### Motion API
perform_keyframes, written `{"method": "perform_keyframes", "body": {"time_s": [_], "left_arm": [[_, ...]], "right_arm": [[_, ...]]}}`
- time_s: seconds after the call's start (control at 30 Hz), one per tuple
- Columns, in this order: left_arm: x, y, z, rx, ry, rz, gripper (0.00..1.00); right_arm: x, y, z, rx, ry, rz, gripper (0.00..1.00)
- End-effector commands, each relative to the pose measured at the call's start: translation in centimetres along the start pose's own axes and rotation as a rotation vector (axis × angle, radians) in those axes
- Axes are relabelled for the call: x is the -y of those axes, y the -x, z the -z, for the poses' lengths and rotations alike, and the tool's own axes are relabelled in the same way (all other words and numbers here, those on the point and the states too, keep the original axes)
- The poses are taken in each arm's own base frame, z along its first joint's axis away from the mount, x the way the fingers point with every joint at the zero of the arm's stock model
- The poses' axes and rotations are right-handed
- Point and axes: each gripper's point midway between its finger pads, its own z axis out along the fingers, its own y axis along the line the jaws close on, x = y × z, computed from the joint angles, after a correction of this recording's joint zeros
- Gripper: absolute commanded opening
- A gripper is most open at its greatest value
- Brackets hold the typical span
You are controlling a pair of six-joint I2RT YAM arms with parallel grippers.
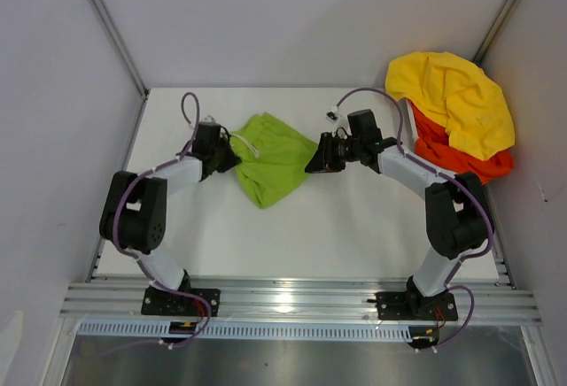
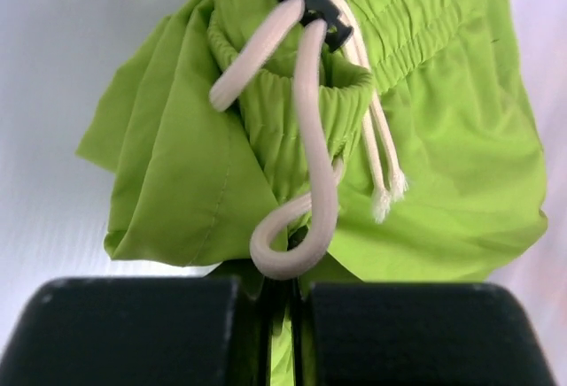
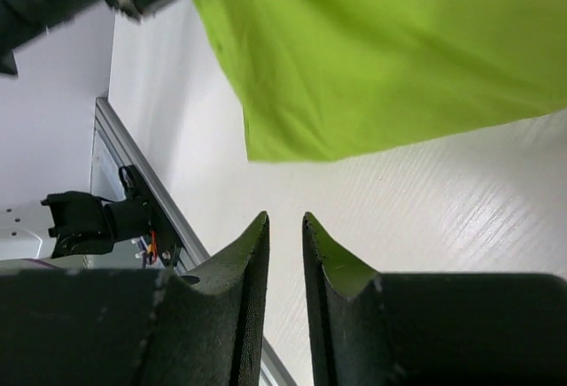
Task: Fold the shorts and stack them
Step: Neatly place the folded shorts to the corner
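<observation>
The lime-green shorts (image 1: 275,160) lie crumpled in the middle of the white table. My left gripper (image 1: 232,160) is at their left edge, by the waistband. In the left wrist view it (image 2: 288,289) is shut on a fold of the green cloth (image 2: 443,138), and the white drawstring (image 2: 314,138) loops just above the jaws. My right gripper (image 1: 312,163) hovers at the shorts' right edge. Its jaws (image 3: 285,220) stand a narrow gap apart with nothing between them, just short of the green hem (image 3: 399,50). The orange-red shorts (image 1: 461,160) lie at the far right, mostly covered.
A yellow cloth (image 1: 452,103) is heaped on the orange-red shorts at the table's back right corner. White walls close in the table on the left, back and right. An aluminium rail (image 1: 301,302) carrying both arm bases runs along the near edge.
</observation>
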Motion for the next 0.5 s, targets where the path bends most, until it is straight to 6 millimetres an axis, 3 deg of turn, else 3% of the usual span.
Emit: {"method": "perform_keyframes", "body": {"time_s": [0.0,0.03,0.1,0.13,0.17,0.2,0.23,0.27,0.33,0.4,0.47], "left_arm": [[0.3,2.7,-1.5,-0.049,-0.109,-0.298,0.01],[1.9,5.4,-1.7,-0.004,-0.135,-0.328,0.05],[-0.3,7.1,-2.5,-0.018,-0.043,-0.358,0.07],[-1.2,8.0,-3.3,-0.033,0.032,-0.369,0.13],[-1.1,10.8,-3.3,0.02,0.097,-0.401,0.29],[-2.1,11.8,-3.8,0.001,0.193,-0.402,0.51],[-2.5,12.5,-3.8,0.001,0.244,-0.408,0.53],[-1.2,15.3,-3.2,0.068,0.263,-0.419,0.57],[-1.4,16.3,-2.1,0.089,0.316,-0.415,0.65],[-1.1,18.2,-0.1,0.165,0.355,-0.412,0.99],[0.6,19.5,2.2,0.214,0.316,-0.419,0.99]], "right_arm": [[-2.1,1.2,1.3,0.028,0.053,0.063,0.24],[-2.2,1.2,1.3,0.025,0.059,0.064,0.24],[-2.7,1.1,1.5,0.025,0.067,0.073,0.24],[-2.6,0.9,1.5,0.019,0.066,0.071,0.24],[-2.8,0.6,1.5,0.015,0.069,0.081,0.24],[-2.8,0.4,1.5,0.009,0.067,0.082,0.24],[-2.9,0.2,1.6,0.006,0.069,0.085,0.24],[-2.8,0.2,1.6,0.005,0.067,0.086,0.24],[-2.7,-0.1,1.9,0.001,0.059,0.089,0.24],[-2.6,-0.4,2.2,0.002,0.055,0.095,0.24],[-2.6,-0.4,2.5,0.006,0.052,0.098,0.24]]}}
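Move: I'm still pinching the left edge of the folded shorts in my left hand. The table's far-left corner, where they are headed, lies about 20 cm ahead and 24 cm to the left, some 4 cm lower. The middle of the shorts is roughly 12 cm to my left hand's right, level with it; the white drawstring is about 4 cm to the right and 3 cm ahead. From my right hand the corner is some 25 cm ahead, 46 cm left and 12 cm down. Keeping low, I pull the pinched edge with my left hand about 12 cm forward, first nearly straight and then bending left for some 10 cm, towards the far-left corner. On the way my fingers spread wide and let go of the shorts; I roll the hand about 25 degrees, left side up, and rise roughly 5 cm clear as I finish. ##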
